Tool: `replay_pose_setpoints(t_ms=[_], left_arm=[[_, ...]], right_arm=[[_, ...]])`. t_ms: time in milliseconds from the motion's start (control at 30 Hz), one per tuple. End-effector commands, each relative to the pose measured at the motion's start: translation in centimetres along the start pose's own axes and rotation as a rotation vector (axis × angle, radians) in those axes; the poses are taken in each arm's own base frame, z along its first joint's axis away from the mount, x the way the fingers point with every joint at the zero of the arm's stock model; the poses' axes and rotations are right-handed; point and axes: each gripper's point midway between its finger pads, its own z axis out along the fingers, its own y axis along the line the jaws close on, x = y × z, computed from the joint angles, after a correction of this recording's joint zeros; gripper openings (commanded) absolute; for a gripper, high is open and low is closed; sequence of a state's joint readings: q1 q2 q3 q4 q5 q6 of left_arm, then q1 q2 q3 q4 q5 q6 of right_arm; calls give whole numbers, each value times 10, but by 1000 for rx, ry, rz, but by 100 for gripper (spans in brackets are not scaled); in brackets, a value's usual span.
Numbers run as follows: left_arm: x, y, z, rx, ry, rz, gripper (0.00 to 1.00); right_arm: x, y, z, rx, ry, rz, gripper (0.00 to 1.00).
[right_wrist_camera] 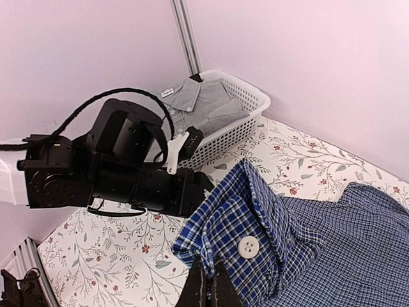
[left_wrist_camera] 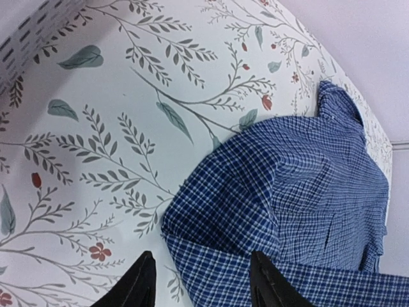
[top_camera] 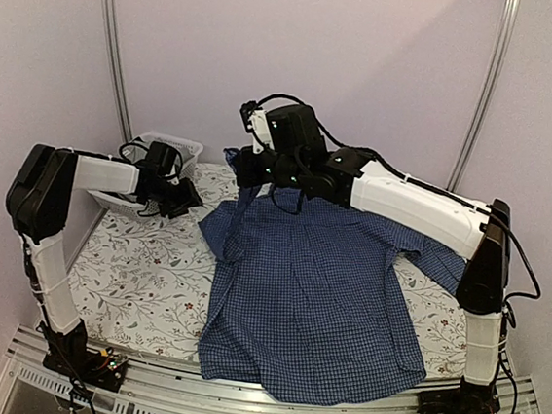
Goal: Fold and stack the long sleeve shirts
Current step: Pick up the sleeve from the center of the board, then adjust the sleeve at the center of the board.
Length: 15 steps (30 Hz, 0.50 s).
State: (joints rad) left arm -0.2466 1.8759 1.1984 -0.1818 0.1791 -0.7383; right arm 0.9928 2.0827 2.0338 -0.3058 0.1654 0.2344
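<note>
A dark blue checked long sleeve shirt point(top_camera: 311, 298) lies spread on the floral table cover. My right gripper point(top_camera: 243, 176) reaches over to the far side and is shut on the shirt's cuff point(right_wrist_camera: 246, 240), which has a white button point(right_wrist_camera: 248, 246), and holds it above the table. My left gripper point(top_camera: 187, 198) hovers low at the shirt's left folded corner point(left_wrist_camera: 211, 217). Its fingers point(left_wrist_camera: 137, 284) are open, and the corner's edge lies just beyond the tips without being pinched. A grey long sleeve shirt point(right_wrist_camera: 198, 102) lies folded in the white basket point(right_wrist_camera: 246, 125).
The white basket point(top_camera: 186, 146) stands at the far left corner, just behind my left gripper. The floral cover point(top_camera: 142, 272) lies bare to the left of the shirt. Metal posts point(top_camera: 115, 54) rise against the back wall. The table's front rail point(top_camera: 237, 404) runs along the near edge.
</note>
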Motion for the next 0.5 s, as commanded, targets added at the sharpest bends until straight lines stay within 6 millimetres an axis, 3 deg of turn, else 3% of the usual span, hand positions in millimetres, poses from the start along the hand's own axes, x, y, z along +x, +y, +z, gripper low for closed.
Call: replay_pose_setpoints(t_ms=[0, 300, 467], left_arm=[[-3, 20, 18, -103, -9, -29, 49], [19, 15, 54, -126, 74, -6, 47], [32, 14, 63, -154, 92, -15, 43]], right_arm=[[-6, 10, -4, -43, -14, -9, 0], [3, 12, -4, -38, -3, -14, 0], [9, 9, -5, -23, 9, -10, 0]])
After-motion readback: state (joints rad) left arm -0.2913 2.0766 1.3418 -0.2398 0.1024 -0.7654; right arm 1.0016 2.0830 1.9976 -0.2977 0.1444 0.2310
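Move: The left hand, half open, has the shirt's folded sleeve edge about 4 cm to its right, 1 cm ahead and 6 cm below. The laundry basket stands some 13 cm to the left hand's left and 9 cm farther out; the cuff held up by the right hand is about 12 cm to its right, 11 cm back and 23 cm higher. From the right hand, that sleeve edge lies roughly 12 cm ahead, 8 cm left and 28 cm below. Down goes the left hand, about 5 cm, easing a little forward and then sliding some 2 cm to the right at the bottom, so its half-open fingers come over the folded sleeve edge near the shoulder; they tip slightly and do not close. The right hand all but stays, sinking 1 to 2 cm late, its shut fingers still pinching the raised cuff. ##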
